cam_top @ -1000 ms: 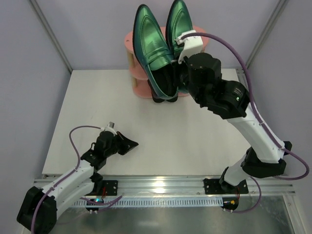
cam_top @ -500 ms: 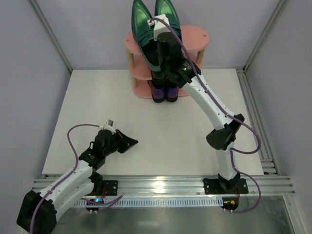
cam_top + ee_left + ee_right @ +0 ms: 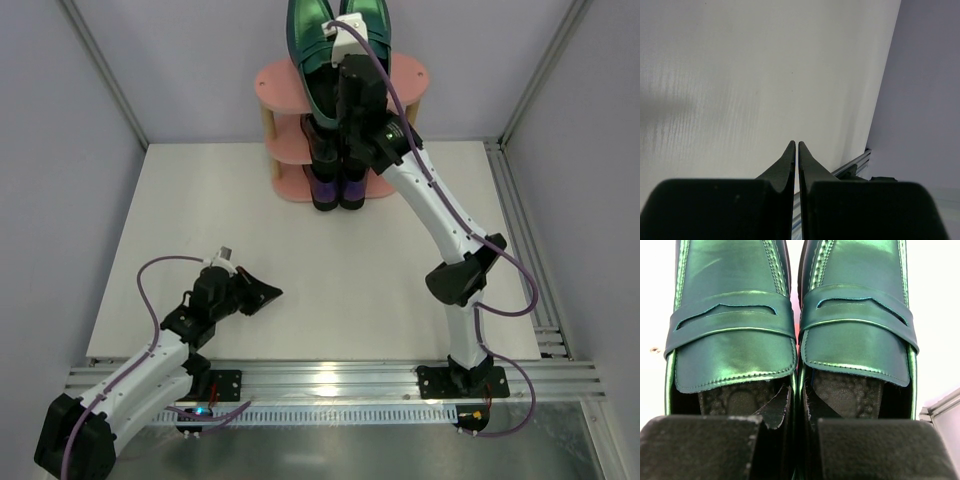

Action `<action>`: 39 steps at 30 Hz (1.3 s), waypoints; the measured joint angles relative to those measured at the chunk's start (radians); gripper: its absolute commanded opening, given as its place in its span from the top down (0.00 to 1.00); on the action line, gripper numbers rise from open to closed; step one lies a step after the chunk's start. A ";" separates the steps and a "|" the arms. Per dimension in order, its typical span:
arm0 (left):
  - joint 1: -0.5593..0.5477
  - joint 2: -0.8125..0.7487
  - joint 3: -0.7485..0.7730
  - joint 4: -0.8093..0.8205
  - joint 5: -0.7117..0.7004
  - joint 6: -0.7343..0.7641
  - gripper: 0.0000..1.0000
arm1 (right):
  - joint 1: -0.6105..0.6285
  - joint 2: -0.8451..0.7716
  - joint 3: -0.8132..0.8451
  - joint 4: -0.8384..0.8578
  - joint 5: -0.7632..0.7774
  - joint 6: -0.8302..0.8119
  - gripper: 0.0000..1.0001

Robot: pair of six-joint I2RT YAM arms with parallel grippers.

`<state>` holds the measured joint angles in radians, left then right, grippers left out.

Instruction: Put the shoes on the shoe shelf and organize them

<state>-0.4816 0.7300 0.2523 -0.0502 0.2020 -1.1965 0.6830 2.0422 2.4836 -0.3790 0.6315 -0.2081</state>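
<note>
My right gripper (image 3: 799, 390) is shut on the two inner walls of the metallic teal-green shoes (image 3: 735, 340), one finger inside each shoe. In the top view this pair (image 3: 312, 40) sits over the top board of the pink shoe shelf (image 3: 410, 80), toes pointing to the back wall and cut off by the frame edge. Whether the soles touch the board I cannot tell. Black shoes (image 3: 322, 140) fill the middle tier and purple shoes (image 3: 325, 188) the bottom one. My left gripper (image 3: 272, 294) lies low over the white table (image 3: 740, 75), shut and holding nothing (image 3: 796, 145).
The shelf stands at the table's back edge against the grey wall. Metal frame posts (image 3: 100, 60) rise at both back corners. An aluminium rail (image 3: 330, 375) runs along the near edge by the arm bases.
The right arm has carried the green pair back from in front of the shelf to over its top board. The left arm has stayed still.
</note>
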 measured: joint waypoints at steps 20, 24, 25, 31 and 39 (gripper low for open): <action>0.044 -0.067 0.007 -0.075 0.000 0.005 1.00 | -0.081 0.000 0.003 -0.013 -0.056 0.166 0.96; 0.048 -0.067 0.007 -0.076 0.002 0.005 1.00 | -0.083 0.000 0.003 -0.014 -0.073 0.186 0.96; 0.048 -0.067 0.007 -0.076 0.003 0.005 1.00 | -0.083 0.000 0.003 -0.014 -0.077 0.189 0.89; 0.053 -0.069 0.007 -0.077 0.005 0.005 1.00 | -0.088 0.000 0.016 0.037 -0.111 0.223 0.56; 0.060 -0.090 0.007 -0.083 0.007 0.004 1.00 | -0.087 -0.034 0.045 0.138 -0.146 0.243 0.46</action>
<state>-0.4221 0.6399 0.2596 -0.1329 0.2092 -1.1923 0.5957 2.0079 2.5290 -0.2405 0.4850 0.0349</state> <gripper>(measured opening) 0.005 0.528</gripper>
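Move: The right hand still pinches the green shoes together by their inner walls; the middle of the shelf's top board, where they go, lies about 3 cm ahead, 1 cm right and 6 cm below. The black shoes are some 22 cm below and the purple shoes some 38 cm below, both about 3 cm ahead and 1 cm right. From the idle left hand the top board is roughly 34 cm ahead, 13 cm right and 32 cm up. The right hand shifts the green shoes 3 cm right, 2 forward, lets go and rises about 7 cm. ##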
